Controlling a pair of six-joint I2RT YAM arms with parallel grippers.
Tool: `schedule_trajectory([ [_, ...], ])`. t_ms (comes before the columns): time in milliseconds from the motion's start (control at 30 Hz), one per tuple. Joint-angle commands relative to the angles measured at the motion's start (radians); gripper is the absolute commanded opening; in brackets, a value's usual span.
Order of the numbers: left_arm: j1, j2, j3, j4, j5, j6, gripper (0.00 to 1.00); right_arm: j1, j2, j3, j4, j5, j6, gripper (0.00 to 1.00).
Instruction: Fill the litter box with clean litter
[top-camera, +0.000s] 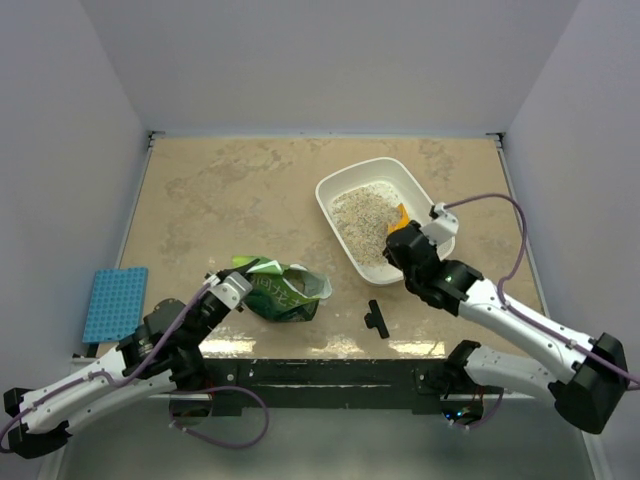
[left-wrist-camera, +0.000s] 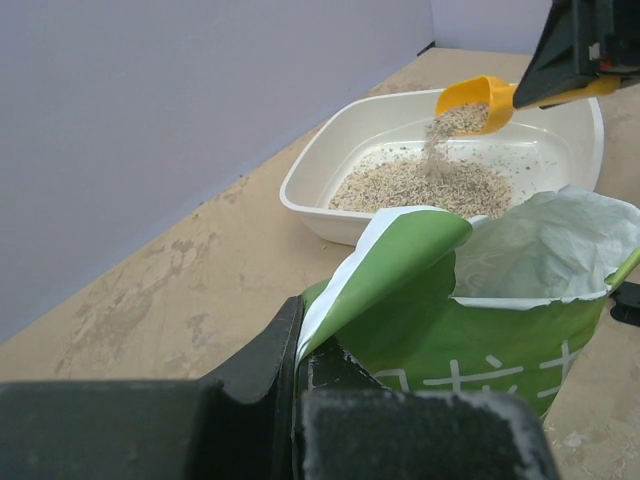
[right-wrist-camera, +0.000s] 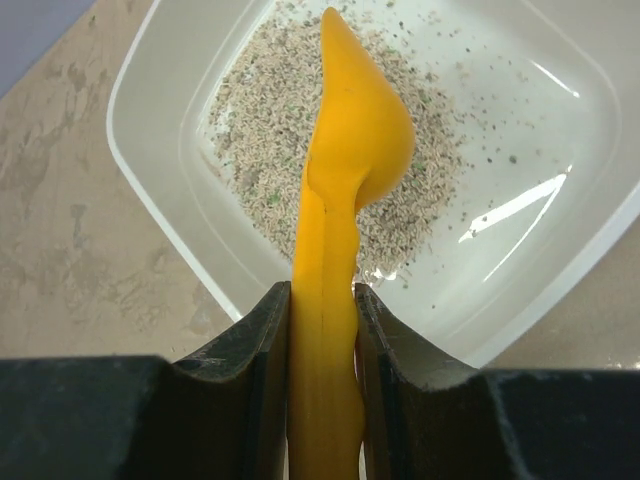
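The white litter box (top-camera: 432, 195) (left-wrist-camera: 310, 175) (right-wrist-camera: 160, 190) sits at the back right of the table, with a heap of clean litter (top-camera: 360, 220) (left-wrist-camera: 420, 187) (right-wrist-camera: 260, 110) inside. My right gripper (top-camera: 403, 238) (right-wrist-camera: 322, 330) is shut on the handle of a yellow scoop (top-camera: 398, 218) (left-wrist-camera: 478, 100) (right-wrist-camera: 355, 140), held tilted over the box. Granules fall from the scoop onto the heap. My left gripper (top-camera: 243, 283) (left-wrist-camera: 297, 375) is shut on the folded rim of the crinkled green bag (top-camera: 288, 290) (left-wrist-camera: 480, 330), which stands open at the front middle.
A blue perforated rack (top-camera: 115, 303) lies at the table's left edge. A small black clip-like piece (top-camera: 377, 319) rests near the front edge, between the bag and my right arm. Grey walls close in the table on three sides.
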Motion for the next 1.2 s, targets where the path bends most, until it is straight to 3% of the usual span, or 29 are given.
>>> schedule_trajectory([
  [0,-0.002,-0.027,0.015,0.041,-0.042,-0.027,0.0,-0.004,0.096,0.21,-0.124,0.095,-0.236,0.0],
  [200,-0.002,-0.036,0.027,0.006,-0.053,-0.033,0.0,-0.005,0.34,0.438,-0.322,0.138,-0.386,0.0],
  [333,-0.002,-0.052,0.029,0.005,-0.054,-0.036,0.0,-0.005,0.447,0.501,-0.331,0.095,-0.519,0.0],
  [433,-0.002,-0.063,0.029,0.005,-0.054,-0.036,0.0,-0.005,0.565,0.576,-0.429,0.153,-0.538,0.0],
  [733,-0.002,-0.092,0.028,0.001,-0.077,-0.037,0.0,-0.01,0.624,0.685,-0.469,0.16,-0.623,0.0],
  [967,-0.002,-0.096,0.029,0.0,-0.091,-0.039,0.0,-0.031,0.471,0.699,-0.5,0.117,-0.543,0.0],
  [1167,-0.002,-0.112,0.029,0.002,-0.096,-0.04,0.0,-0.158,0.256,0.642,-0.492,0.097,-0.506,0.0],
])
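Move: The litter box's middle lies about 4 cm ahead of the scoop-holding right hand, 2 cm to its left and 13 cm below; the litter heap is equally far ahead, 5 cm left, 14 cm below. From this hand the litter bag stands 12 cm back, 25 cm left and 10 cm down, the black clip 20 cm back, 3 cm left and 16 cm down. From the left hand the litter box is some 11 cm ahead, 31 cm right, 20 cm below. Keeping the scoop, the right hand eases forward over the litter, rolling left-side-down some 45 degrees, dips, rises 10 cm. ##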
